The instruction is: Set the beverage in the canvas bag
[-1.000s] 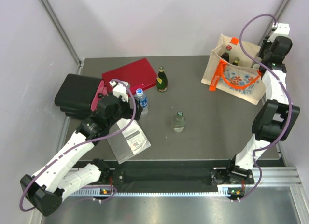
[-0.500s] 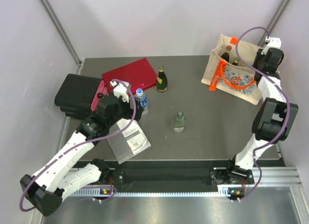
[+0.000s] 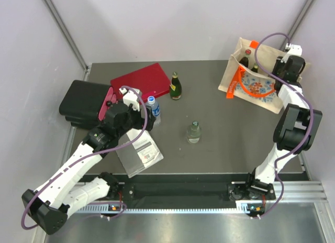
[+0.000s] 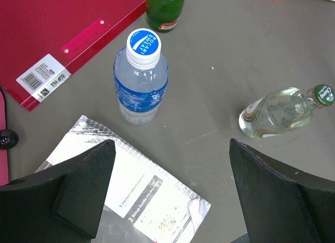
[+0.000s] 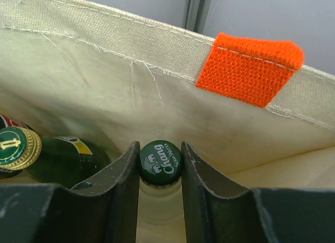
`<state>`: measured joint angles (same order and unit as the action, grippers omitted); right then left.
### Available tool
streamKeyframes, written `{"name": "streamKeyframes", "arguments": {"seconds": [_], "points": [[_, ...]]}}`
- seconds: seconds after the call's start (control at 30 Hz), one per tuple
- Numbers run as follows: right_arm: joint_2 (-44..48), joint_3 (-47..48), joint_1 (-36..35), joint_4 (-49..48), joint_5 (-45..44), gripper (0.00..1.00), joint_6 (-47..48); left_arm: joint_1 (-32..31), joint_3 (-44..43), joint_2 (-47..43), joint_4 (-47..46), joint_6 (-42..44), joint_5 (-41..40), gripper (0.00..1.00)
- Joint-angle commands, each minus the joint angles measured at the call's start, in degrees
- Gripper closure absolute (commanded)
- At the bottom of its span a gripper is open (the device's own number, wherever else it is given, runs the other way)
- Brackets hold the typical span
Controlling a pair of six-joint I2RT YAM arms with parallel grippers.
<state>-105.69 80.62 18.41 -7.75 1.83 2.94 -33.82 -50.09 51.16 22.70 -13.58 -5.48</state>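
Observation:
The beige canvas bag [image 3: 256,88] with orange handles stands at the table's back right. My right gripper [image 5: 160,154] reaches down inside it, shut on the green cap of a clear glass beverage bottle [image 5: 160,164] close to the bag's inner wall [image 5: 104,70]. A dark green bottle with a gold cap [image 5: 18,146] stands beside it in the bag. My left gripper [image 4: 171,148] hangs open over the table's left part, short of a blue-capped water bottle [image 4: 141,78]. A clear green-capped bottle [image 4: 280,113] stands to the right, and a dark green bottle [image 3: 175,86] stands farther back.
A red folder [image 3: 140,81] lies at the back left, partly under a black case [image 3: 84,101]. A white booklet in plastic [image 3: 138,154] lies near the front edge under my left arm. Grey walls close in both sides.
My right wrist has moved down at the bag's right end, still gripping the bottle. The left arm and the bottles on the table have not moved.

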Motion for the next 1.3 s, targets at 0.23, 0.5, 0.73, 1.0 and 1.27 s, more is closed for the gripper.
{"name": "streamKeyframes", "arguments": {"seconds": [0.23, 0.5, 0.73, 1.0, 1.27], "points": [[-1.53, 1.65, 0.92, -9.57, 0.72, 1.0, -1.62, -0.28, -0.1, -0.71, -2.92, -0.21, 0.29, 0.06], [-3.91, 2.96, 1.27, -9.39, 1.43, 0.9, -2.5, -0.19, -0.1, -0.36, -2.84, -0.04, -0.24, 0.06], [-4.88, 3.93, 1.27, -8.95, 1.52, 0.8, -2.5, -0.19, -0.1, -0.09, -2.92, -0.04, -0.33, 0.06], [-2.16, 7.71, 1.27, -4.65, -0.24, 0.52, -5.75, -0.28, -0.19, -0.18, -2.84, -0.04, -0.15, 0.06], [3.29, 10.08, 1.27, 1.06, -0.42, 0.44, -8.74, -0.19, -0.36, -1.32, -2.75, -0.21, 0.11, 0.06]]}}
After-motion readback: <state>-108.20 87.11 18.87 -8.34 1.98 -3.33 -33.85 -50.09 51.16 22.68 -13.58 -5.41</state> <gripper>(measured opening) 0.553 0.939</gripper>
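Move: The right hand already holds the clear bottle by its cap inside the canvas bag, and the bag's middle lies about 6 cm to this hand's left, 2 cm back and 10 cm below. In the bag, a green bottle stands some 10 cm to the hand's left and 1 cm back, and a dark bottle about 13 cm left and 3 cm ahead, their middles about 10 cm down. From the idle left hand the bag is roughly 24 cm ahead, 54 cm to the right and 13 cm lower. Keeping its pinch on the cap, the right hand lowers the clear bottle about 3 cm towards the floor of the bag, beside the two bottles already there, then eases roughly 1 cm forward with its height nearly unchanged. The fingers then open to about half and let go of the cap while the hand draws up some 6.5 cm, off the bottle, its fingertips tipping slightly upward as it rises. ##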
